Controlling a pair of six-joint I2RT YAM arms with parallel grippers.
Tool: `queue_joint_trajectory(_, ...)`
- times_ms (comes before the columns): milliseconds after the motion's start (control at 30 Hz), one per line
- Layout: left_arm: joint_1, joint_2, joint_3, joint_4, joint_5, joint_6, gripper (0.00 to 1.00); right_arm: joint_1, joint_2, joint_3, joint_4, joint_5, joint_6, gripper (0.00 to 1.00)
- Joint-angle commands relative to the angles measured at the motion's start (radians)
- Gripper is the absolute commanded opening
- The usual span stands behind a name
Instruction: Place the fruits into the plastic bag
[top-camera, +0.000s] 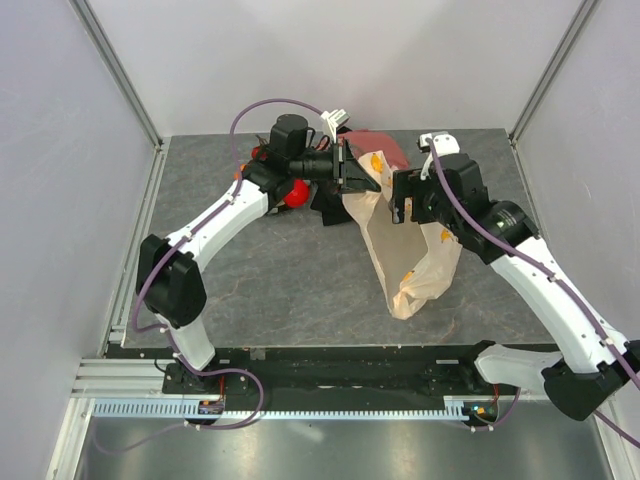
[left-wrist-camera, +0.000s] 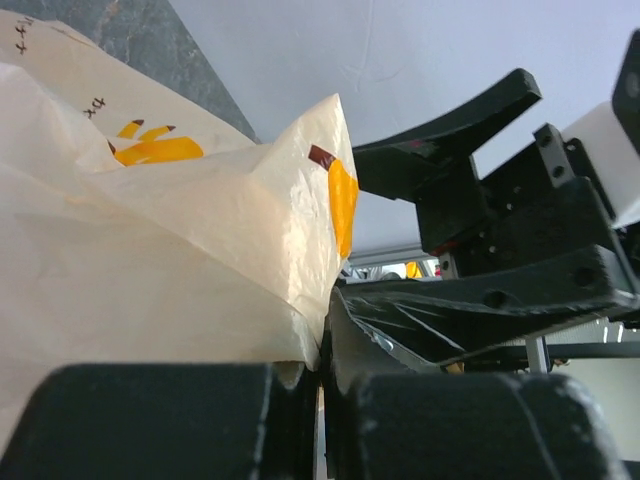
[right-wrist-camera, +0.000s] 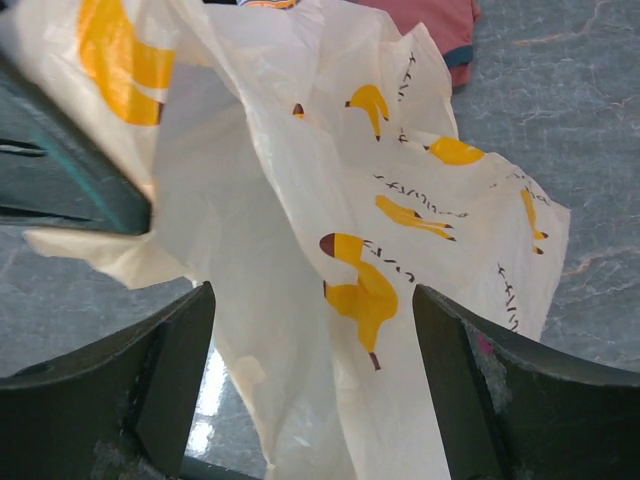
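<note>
The plastic bag (top-camera: 410, 255), cream with yellow banana prints, hangs lifted over the table's middle. My left gripper (top-camera: 362, 183) is shut on its upper edge; in the left wrist view the fingers (left-wrist-camera: 200, 420) pinch the bag (left-wrist-camera: 150, 260) at its corner. My right gripper (top-camera: 400, 205) stands open just right of that edge, and in the right wrist view the bag (right-wrist-camera: 330, 230) hangs between its wide-apart fingers (right-wrist-camera: 170, 370) without being pinched. A red apple (top-camera: 295, 192) lies behind the left arm. Other fruits are mostly hidden by that arm.
A red-and-black cloth (top-camera: 385, 150) lies at the back behind the bag, also seen as the cloth (right-wrist-camera: 440, 20) in the right wrist view. A small red thing (top-camera: 258, 153) peeks out by the left wrist. Grey table (top-camera: 290, 290); metal frame posts at the back corners.
</note>
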Motion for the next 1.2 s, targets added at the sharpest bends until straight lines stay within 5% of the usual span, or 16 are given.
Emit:
queue_joint_trajectory(0,0.004,-0.031,0.045,-0.023,0.077,0.068,0.02,-0.008,0.012,-0.021,0.108,0.047,-0.074,0.87)
queue_joint_trajectory(100,0.01,-0.023,0.052,-0.04,0.109,0.084,0.02,-0.025,0.055,-0.031,0.149,0.018,-0.107,0.77)
queue_joint_trajectory(167,0.018,-0.02,0.056,-0.046,0.134,0.092,0.02,-0.047,0.078,-0.038,0.175,-0.026,-0.114,0.61)
queue_joint_trajectory(333,0.073,-0.017,0.059,-0.063,0.146,0.115,0.04,-0.079,0.097,0.015,0.132,-0.019,-0.077,0.0)
queue_joint_trajectory(433,0.113,-0.026,0.065,-0.119,0.084,0.175,0.25,-0.087,0.121,0.121,0.018,0.009,-0.022,0.0)
queue_joint_trajectory(467,0.125,-0.029,0.071,-0.138,0.06,0.224,0.41,-0.087,0.143,0.177,-0.015,0.013,-0.008,0.0)
queue_joint_trajectory(600,0.128,-0.022,0.143,-0.308,-0.072,0.385,0.67,-0.085,0.212,0.297,-0.206,0.084,0.069,0.0)
queue_joint_trajectory(933,0.2,-0.149,0.144,-0.402,-0.524,0.594,0.8,-0.085,0.299,0.414,-0.264,0.144,0.123,0.0)
queue_joint_trajectory(1167,0.352,-0.121,0.134,-0.397,-0.647,0.562,0.83,-0.085,0.276,0.344,-0.181,0.124,0.106,0.0)
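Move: The left gripper, still shut on the bag and pointing right, has the bowl of fruits about 17 cm ahead, 23 cm to its left and some 28 cm below. The red apple on the bowl's near right side is 14 cm ahead, 17 cm left and equally low; the red shirt lies 23 cm straight ahead, about 31 cm down. For the open right gripper, the bag's rim is some 4 cm straight ahead and 2 cm lower. Push the right gripper about 4 cm forward and slightly down over the bag's rim, shut it there to pinch the plastic, then lift a little and keep hold. Once it has closed, open the left gripper off the bag and carry it left and forward, some 20 cm, towards the fruits, swinging its fingers round counter-clockwise from pointing right to forward-right and tipping down. ##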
